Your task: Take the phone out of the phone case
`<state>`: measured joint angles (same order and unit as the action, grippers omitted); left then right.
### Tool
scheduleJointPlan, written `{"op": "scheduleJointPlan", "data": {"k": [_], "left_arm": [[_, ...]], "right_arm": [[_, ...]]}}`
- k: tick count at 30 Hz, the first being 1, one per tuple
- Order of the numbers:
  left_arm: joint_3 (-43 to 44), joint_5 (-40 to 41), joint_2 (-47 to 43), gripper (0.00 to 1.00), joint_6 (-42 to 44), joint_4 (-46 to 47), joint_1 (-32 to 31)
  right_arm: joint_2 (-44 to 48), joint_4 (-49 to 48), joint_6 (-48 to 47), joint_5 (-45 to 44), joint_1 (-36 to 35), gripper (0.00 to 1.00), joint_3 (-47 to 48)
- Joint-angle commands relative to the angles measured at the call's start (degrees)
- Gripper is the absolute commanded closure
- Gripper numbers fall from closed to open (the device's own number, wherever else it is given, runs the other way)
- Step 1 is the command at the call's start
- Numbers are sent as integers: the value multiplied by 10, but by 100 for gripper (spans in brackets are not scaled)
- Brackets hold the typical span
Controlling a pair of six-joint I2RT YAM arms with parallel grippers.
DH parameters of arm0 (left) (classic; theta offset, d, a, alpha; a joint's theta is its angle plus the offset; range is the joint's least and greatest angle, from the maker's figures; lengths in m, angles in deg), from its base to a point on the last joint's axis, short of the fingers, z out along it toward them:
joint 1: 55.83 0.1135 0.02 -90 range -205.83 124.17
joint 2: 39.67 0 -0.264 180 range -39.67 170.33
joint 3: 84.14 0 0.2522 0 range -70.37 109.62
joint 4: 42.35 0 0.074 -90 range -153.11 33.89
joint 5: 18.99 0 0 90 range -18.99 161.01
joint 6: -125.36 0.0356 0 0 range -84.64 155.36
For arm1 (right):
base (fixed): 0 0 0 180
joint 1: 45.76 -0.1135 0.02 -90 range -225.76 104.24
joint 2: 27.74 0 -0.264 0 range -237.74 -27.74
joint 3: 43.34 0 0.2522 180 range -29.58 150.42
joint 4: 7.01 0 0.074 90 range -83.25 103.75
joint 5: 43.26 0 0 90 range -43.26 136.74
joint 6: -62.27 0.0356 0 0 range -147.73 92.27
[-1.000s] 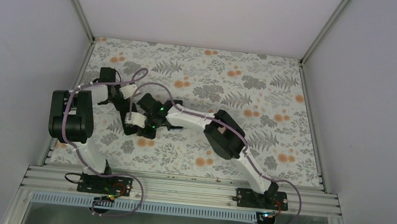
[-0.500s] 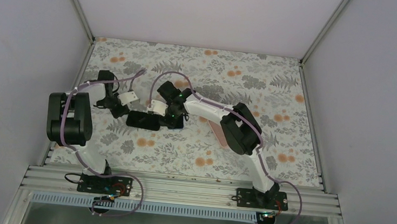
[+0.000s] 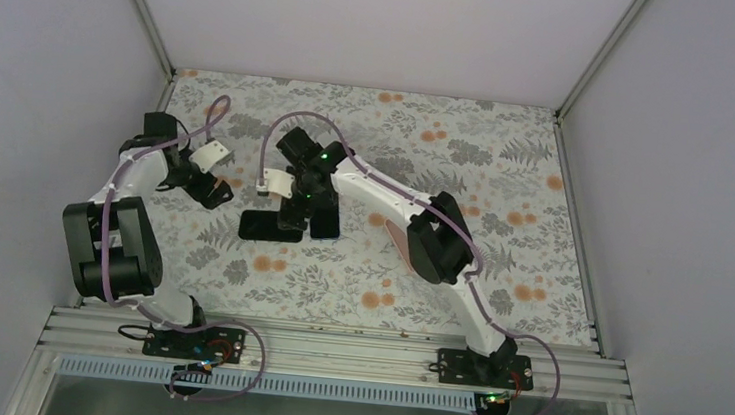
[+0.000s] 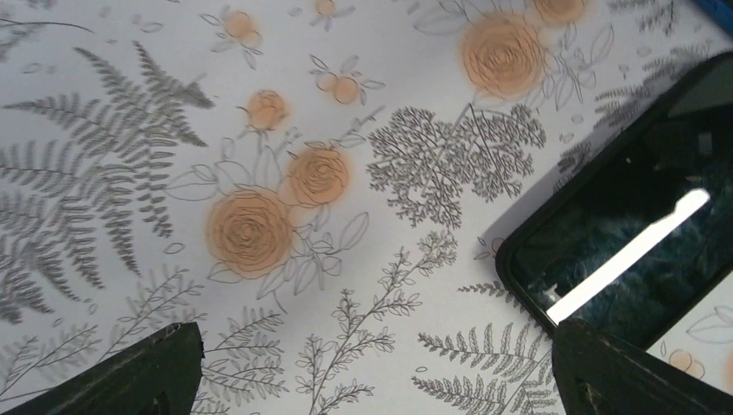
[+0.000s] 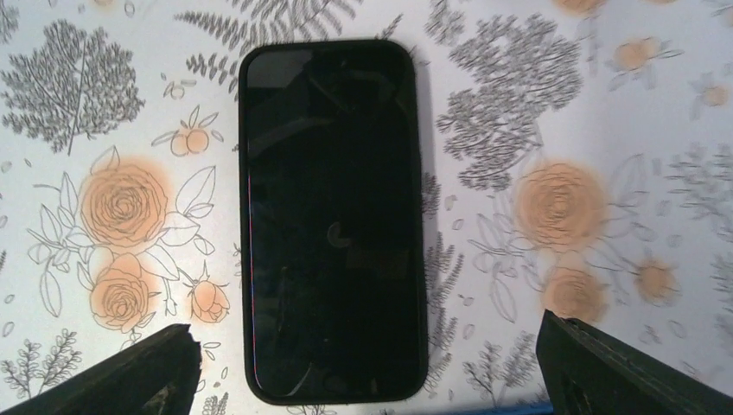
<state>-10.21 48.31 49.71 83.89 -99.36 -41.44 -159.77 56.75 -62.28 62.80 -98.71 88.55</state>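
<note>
A black phone case (image 3: pixel 261 226) with a raised rim and a glossy dark face lies flat on the flowered table. I cannot tell whether the phone is inside it. It fills the right wrist view (image 5: pixel 333 216) and shows at the right edge of the left wrist view (image 4: pixel 640 233). A second dark slab with a blue edge (image 3: pixel 325 224) lies just right of it. My right gripper (image 3: pixel 292 219) is open above the case, its fingers wide on either side of the case's near end (image 5: pixel 367 372). My left gripper (image 3: pixel 209 191) is open and empty (image 4: pixel 372 380), left of the case and apart from it.
A pinkish flat item (image 3: pixel 396 238) lies partly hidden under the right arm. A blue sliver (image 5: pixel 493 406) shows at the bottom edge of the right wrist view. The table (image 3: pixel 506 180) has metal frame posts at its back corners and walls on each side.
Both grippers were together at the case a second ago. The left arm has drawn back to the left. The right gripper has risen and turned, open, and the case lies on the table.
</note>
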Motion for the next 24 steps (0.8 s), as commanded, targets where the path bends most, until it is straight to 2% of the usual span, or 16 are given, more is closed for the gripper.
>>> {"op": "scheduleJointPlan", "data": {"k": [1,14,24], "left_arm": [[1,-23,-21,0,-53,28,16],[-44,-34,-46,0,-80,65,45],[-70,-47,-71,0,-113,89,56]], "right_arm": [[-44,51,-55,26,-10,0,35],[-91,41,-53,3,-33,0,51],[-99,-30,-22,-88,-48,0,32]]}}
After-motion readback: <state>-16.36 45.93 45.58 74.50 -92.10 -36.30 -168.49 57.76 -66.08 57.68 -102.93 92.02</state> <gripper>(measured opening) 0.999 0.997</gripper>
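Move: The black phone, lying crosswise, is about 8 cm below the right hand, some 4 cm to its left and 2 cm back. The blue-edged phone lies about 9 cm to this hand's right and 2 cm ahead; the pink phone case is far off under the right forearm, roughly 32 cm right and 2 cm back. From the left hand the black phone is about 15 cm right, 5 cm back and 7 cm below. Down onto the black phone goes the right hand, quickly for the first 5 cm while easing back, then slowly to about 6.5 cm in all, ending some 2 cm back and slightly left. The wrist tips about 10 degrees towards vertical, and the open fingers come to straddle the phone's width, the far finger close over its forward edge. The empty left hand backs off about 2 cm left, turning counter-clockwise. ##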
